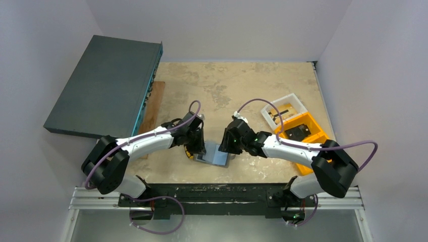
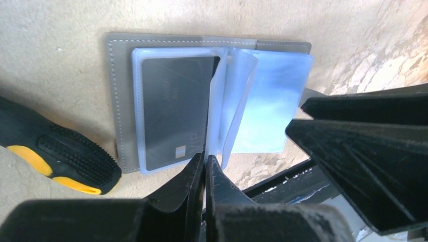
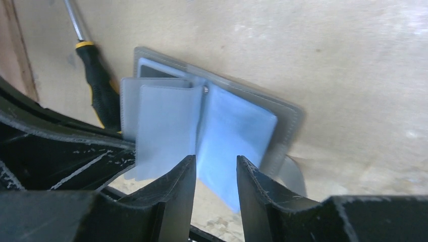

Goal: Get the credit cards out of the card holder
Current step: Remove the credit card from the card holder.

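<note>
The grey card holder lies open on the table between both grippers. In the left wrist view its grey cover carries clear plastic sleeves, and a dark grey credit card sits in the left sleeve. My left gripper is shut, with the lower edge of a middle sleeve pinched between its tips. My right gripper is open over the pale blue right-hand sleeve, and that sleeve's corner shows in the gap between its fingers. The card holder stays flat.
A black and yellow screwdriver lies just left of the holder. A large dark flat box and a wooden board are at the back left. Orange and clear bins stand at the right.
</note>
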Robot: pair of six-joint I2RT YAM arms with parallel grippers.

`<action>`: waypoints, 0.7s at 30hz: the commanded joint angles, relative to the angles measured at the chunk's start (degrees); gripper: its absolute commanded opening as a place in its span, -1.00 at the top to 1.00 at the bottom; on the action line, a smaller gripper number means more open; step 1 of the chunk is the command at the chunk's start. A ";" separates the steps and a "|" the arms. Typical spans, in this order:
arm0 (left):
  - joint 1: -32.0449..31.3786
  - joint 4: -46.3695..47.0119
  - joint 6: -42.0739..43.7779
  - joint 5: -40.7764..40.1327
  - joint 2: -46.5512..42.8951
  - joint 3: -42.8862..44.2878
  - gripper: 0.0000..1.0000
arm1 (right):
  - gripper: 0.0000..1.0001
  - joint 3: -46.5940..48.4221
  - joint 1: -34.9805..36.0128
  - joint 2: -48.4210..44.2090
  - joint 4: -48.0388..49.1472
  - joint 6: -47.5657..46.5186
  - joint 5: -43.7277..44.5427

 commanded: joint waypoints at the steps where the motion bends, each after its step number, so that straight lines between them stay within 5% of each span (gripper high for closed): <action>1: -1.96 0.57 -0.61 -0.54 -1.55 1.64 0.88 | 0.29 -0.55 0.23 -4.12 -6.01 -0.09 5.94; 9: -6.34 1.10 -2.03 -0.62 1.70 5.78 0.58 | 0.29 -1.41 0.06 -8.98 -10.97 1.21 9.86; 21: -9.27 3.13 -2.34 1.14 11.08 12.25 0.39 | 0.29 -4.33 -0.04 -13.53 -13.73 3.39 11.98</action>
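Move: My left fingers are shut on the upright clear sleeve of the card holder. The holder's right half, where the sleeve will lie, is about 5 cm to their right, 1 cm ahead and 3 cm below. The dark VIP card lies roughly 2 cm left and 2 cm ahead, the screwdriver handle some 7 cm left and level. From my right hand that right half lies about 3 cm left, level, 5 cm below. I part my left fingers to about a quarter and let go of the sleeve, easing back a little, then sweep right some 6 cm in a low arc, up and down again, to the sleeve's free edge over the holder's right half. Meanwhile my right hand, fingers still parted, clears out to the right by about 6 cm, rising slightly. ##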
